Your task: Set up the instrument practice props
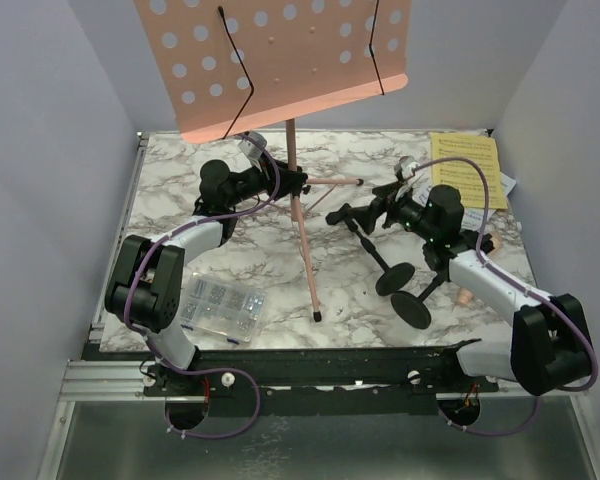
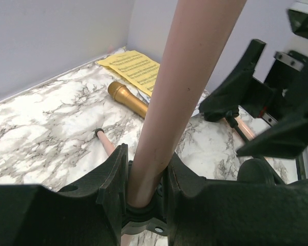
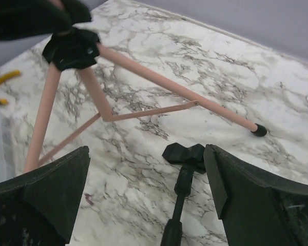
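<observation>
The pink perforated music rack [image 1: 280, 60] stands on its tripod legs [image 1: 305, 250] at mid-table. My left gripper [image 1: 296, 183] is shut on its pink pole [image 2: 179, 92], just above the black leg hub, as the left wrist view [image 2: 146, 184] shows. Two black round-based mic holders [image 1: 395, 278] [image 1: 412, 308] lie flat at the right. My right gripper [image 1: 365, 215] is open and empty, hovering over one holder's clip end [image 3: 185, 154], which lies on the table beyond its fingertips [image 3: 149, 189]. Yellow sheet music [image 1: 467, 170] lies at the far right. A gold microphone [image 2: 128, 99] lies near it.
A clear compartment box of screws [image 1: 218, 305] sits at the near left by the left arm's base. Yellow-handled pliers [image 3: 2, 79] show at the left edge of the right wrist view. The rack's legs [image 3: 169, 87] spread across the marble between the two arms.
</observation>
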You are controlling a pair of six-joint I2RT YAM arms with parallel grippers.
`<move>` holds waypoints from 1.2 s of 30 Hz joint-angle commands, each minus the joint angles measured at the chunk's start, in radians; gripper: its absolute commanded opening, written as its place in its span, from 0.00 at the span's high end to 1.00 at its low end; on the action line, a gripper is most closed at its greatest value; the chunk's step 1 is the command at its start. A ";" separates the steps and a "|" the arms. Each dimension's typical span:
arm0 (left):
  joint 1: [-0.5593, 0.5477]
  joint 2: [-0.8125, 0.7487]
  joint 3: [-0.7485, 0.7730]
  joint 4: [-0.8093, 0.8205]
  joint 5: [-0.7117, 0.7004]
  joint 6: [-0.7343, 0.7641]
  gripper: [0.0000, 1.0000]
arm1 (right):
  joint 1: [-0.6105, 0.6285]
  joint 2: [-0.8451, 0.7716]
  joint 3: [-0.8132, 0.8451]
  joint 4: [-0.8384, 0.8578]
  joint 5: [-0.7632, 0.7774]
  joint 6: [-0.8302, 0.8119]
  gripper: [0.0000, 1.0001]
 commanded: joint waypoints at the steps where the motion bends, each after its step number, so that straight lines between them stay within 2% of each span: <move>1: 0.001 -0.021 0.014 0.009 0.007 -0.157 1.00 | 0.025 -0.060 -0.080 0.226 -0.150 -0.406 0.00; 4: 0.001 -0.020 0.013 0.011 0.006 -0.157 1.00 | 0.043 -0.008 0.000 0.155 -0.245 -0.519 0.00; 8: 0.001 -0.028 0.010 0.010 0.006 -0.154 1.00 | 0.059 0.046 -0.038 0.324 -0.372 -0.669 0.01; 11: 0.001 -0.035 0.011 0.010 0.009 -0.156 1.00 | 0.065 0.128 -0.037 0.488 -0.458 -0.672 0.03; 14: 0.001 -0.041 0.013 0.010 0.010 -0.158 1.00 | 0.090 0.204 0.029 0.492 -0.496 -0.682 0.09; 17: 0.001 -0.039 0.015 0.010 0.012 -0.162 1.00 | 0.146 0.258 0.054 0.508 -0.444 -0.764 0.10; 19: 0.001 -0.039 0.018 0.012 0.014 -0.168 1.00 | 0.166 0.300 0.088 0.514 -0.415 -0.771 0.14; 22: 0.001 -0.038 0.016 0.015 0.014 -0.171 1.00 | 0.186 0.349 0.123 0.538 -0.365 -0.757 0.26; 25: 0.001 -0.040 0.016 0.017 0.014 -0.173 1.00 | 0.189 0.371 0.156 0.516 -0.337 -0.735 0.47; 26: 0.001 -0.040 0.016 0.017 0.014 -0.173 1.00 | 0.190 0.374 0.165 0.498 -0.333 -0.732 0.51; 36: 0.001 -0.044 0.016 0.021 0.015 -0.177 1.00 | 0.190 0.430 0.197 0.491 -0.300 -0.685 0.57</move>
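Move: About 15 cm to the right hand's left, 2 cm farther out and 2 cm higher, sits the black collar knob of the stand's tripod. The left gripper, already on the pole, is 4 cm above that knob and 1 cm beyond it; from the left hand the knob is 4 cm below, 1 cm right and 1 cm back. The black stand clip lies 6 cm ahead of the right hand, 5 cm left and some 20 cm below; one tripod foot is 15 cm straight ahead, 21 cm below. Swinging in from the side, the open right hand first draws back about 2 cm, then travels some 12 cm left to the collar knob beneath the left gripper, easing forward again at the end. On the way it turns roughly 30 degrees counter-clockwise to point almost straight left, rolls about 50 degrees, and narrows its fingers to under half open around the knob's line; contact can't be seen. The left hand stays put, still gripping the pole. ##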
